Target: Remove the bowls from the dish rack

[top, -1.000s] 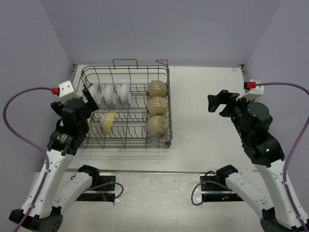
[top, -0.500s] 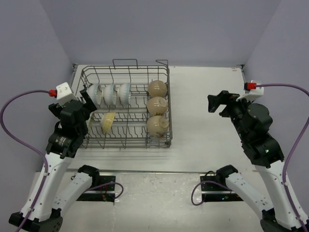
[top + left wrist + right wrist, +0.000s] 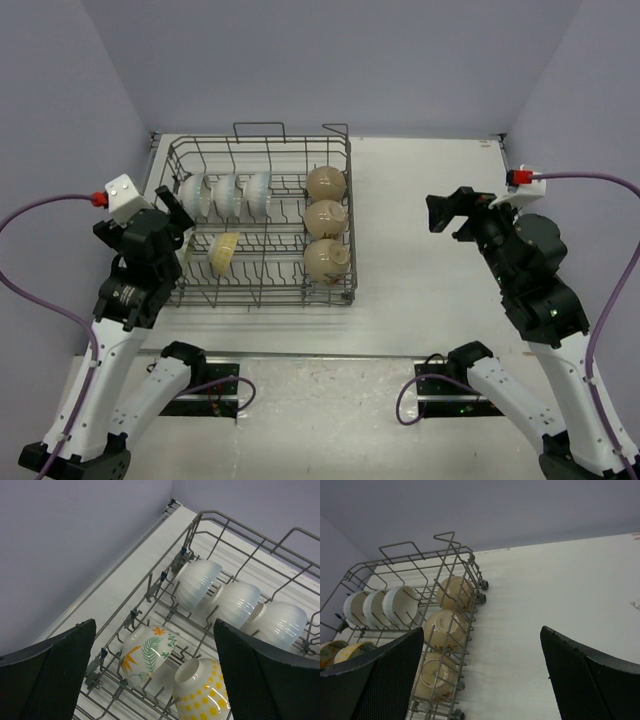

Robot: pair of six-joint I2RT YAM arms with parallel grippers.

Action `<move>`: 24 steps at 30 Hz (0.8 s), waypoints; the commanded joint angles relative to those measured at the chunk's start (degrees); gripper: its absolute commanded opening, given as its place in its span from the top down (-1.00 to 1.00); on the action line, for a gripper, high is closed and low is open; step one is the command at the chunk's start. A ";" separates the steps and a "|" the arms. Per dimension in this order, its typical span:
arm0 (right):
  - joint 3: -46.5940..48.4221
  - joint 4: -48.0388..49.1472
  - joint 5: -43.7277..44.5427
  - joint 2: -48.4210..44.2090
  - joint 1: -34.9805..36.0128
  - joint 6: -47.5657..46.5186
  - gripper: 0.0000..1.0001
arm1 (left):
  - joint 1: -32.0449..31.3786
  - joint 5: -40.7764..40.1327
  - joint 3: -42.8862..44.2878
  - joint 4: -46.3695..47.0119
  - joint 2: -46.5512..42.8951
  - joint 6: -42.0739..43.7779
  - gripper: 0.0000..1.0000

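Note:
The grey wire dish rack stands left of the table's middle. In it, three pale blue bowls stand on edge in a back row. Three beige bowls fill the right column, and a yellow dotted bowl sits front left. In the left wrist view a leaf-painted bowl leans beside the dotted bowl. My left gripper hangs open over the rack's left edge, above those two bowls and clear of them. My right gripper is open and empty, over bare table right of the rack.
Lilac walls close in the table at the back and both sides. The rack's looped handles rise along its far side. White tabletop stretches from the rack's right side to the right wall.
The left arm has drawn slightly left and back towards its base, its gripper still open. The right gripper has edged a little to the left.

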 commanded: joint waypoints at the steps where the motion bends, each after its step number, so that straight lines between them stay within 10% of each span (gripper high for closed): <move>1: 3.56 4.34 -5.32 -0.07 0.15 2.54 -0.98 | 0.89 -5.12 -0.27 0.15 -1.98 -3.68 -1.00; 10: 21.11 12.78 -40.30 19.25 2.67 15.98 -0.98 | 4.41 -4.34 -3.87 3.40 -8.32 -5.35 -1.00; 24: 45.50 6.88 -6.68 60.12 33.44 25.02 -0.91 | 4.67 -3.81 -4.31 3.13 -8.76 -4.91 -1.00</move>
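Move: The yellow-spotted bowl lies about 49 cm to the left of my right hand, 5 cm farther out and some 29 cm lower. The flowered bowl is about 10 cm to the left of it, level front to back. The middle white bowl stands about 18 cm beyond it, and the front beige bowl about 25 cm to its right, 2 cm nearer me. From my left hand, the spotted bowl is about 5 cm ahead, 8 cm to the right and 22 cm below. I swing my right hand fast to the left, some 35 cm, arching about 13 cm up over the front beige bowl and then down again towards the yellow-spotted bowl, fingers open and empty. It turns about 40 degrees counter-clockwise, and late on its fingers tip down. My left hand, also open, backs off a few centimetres back and left, then waits. ##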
